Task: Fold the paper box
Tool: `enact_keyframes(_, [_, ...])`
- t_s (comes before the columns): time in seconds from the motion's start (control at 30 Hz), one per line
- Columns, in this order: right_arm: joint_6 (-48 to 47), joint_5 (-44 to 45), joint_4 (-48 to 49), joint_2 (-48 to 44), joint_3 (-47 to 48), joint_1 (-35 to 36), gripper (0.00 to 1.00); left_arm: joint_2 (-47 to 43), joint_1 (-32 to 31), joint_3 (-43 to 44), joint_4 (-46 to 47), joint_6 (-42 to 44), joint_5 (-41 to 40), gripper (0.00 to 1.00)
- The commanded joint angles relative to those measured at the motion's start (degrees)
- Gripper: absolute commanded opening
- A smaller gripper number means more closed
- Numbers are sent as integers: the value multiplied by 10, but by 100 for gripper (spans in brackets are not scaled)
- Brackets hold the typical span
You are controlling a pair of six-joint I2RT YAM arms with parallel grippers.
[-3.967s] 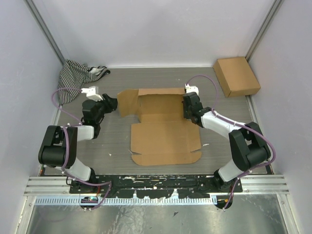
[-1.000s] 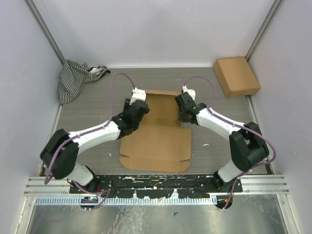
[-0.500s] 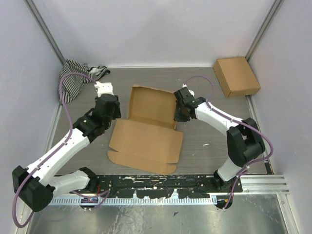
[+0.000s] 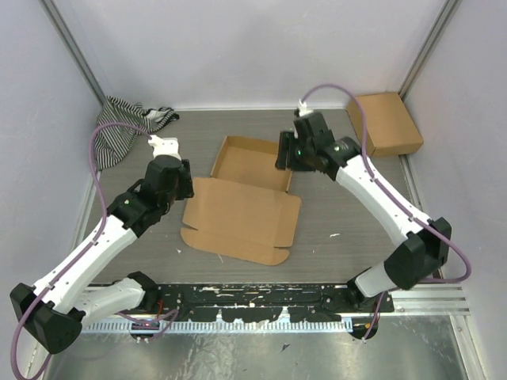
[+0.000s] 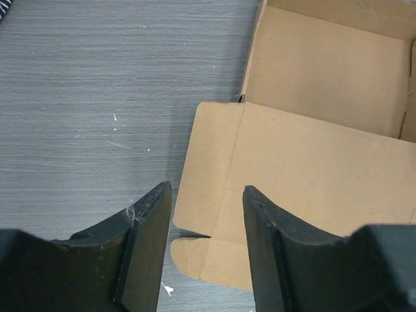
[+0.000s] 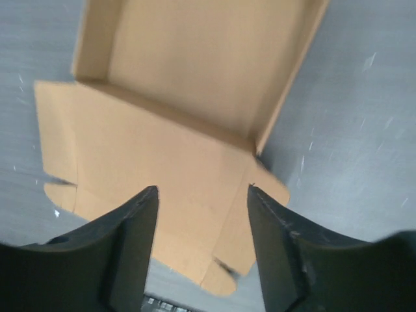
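Observation:
The paper box (image 4: 252, 164) lies mid-table as a shallow brown tray with raised walls. Its wide lid panel (image 4: 242, 218) lies flat toward the near edge, with small tabs at the corners. My left gripper (image 4: 181, 184) hovers open just left of the lid's left edge. In the left wrist view that gripper (image 5: 207, 188) looks down on the lid's corner (image 5: 214, 195) with nothing between its fingers. My right gripper (image 4: 283, 158) is raised above the tray's right wall, open and empty. The right wrist view shows that gripper (image 6: 201, 190) high over the paper box (image 6: 188, 84).
A smaller plain brown box (image 4: 384, 123) sits at the back right corner. A striped cloth (image 4: 127, 123) is bunched at the back left. Grey walls enclose three sides, and a metal rail (image 4: 253, 301) runs along the near edge.
The right gripper opened, let go of the box's right wall and lifted up and back. The box turned slightly and settled on the table. The left gripper stayed open beside it.

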Motion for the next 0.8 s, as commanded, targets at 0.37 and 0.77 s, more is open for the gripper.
enact_keyframes(0.37, [-385,18,142,417,401,-19,74,-51,4,-76,42,-13,21,53])
enact_keyframes(0.77, [-462,-27,143,516,488,-32,78,-42,4,-115,74,-20,37,50])
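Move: The right hand hangs about 20 cm above the box. The middle of the far wall of the box tray lies roughly 23 cm ahead of it, 6 cm left and 17 cm below; the tray's middle is some 13 cm ahead and 4 cm left, and the unfolded lid's middle 4 cm back and 6 cm left. From the left hand, the lid's left flap lies about 3 cm ahead, 1 cm right and 21 cm below; the far wall is about 25 cm ahead and 18 cm right. Forward in a fast arc, some 23 cm out and about 6 cm left, the right hand passes over the tray to its far wall: it first rises, then drops well below its starting height and lifts slightly again. Its fingers open wider as the wrist turns counter-clockwise and rolls left side down. The empty left hand sinks about 5 cm towards the lid's left flap, easing back slightly. ##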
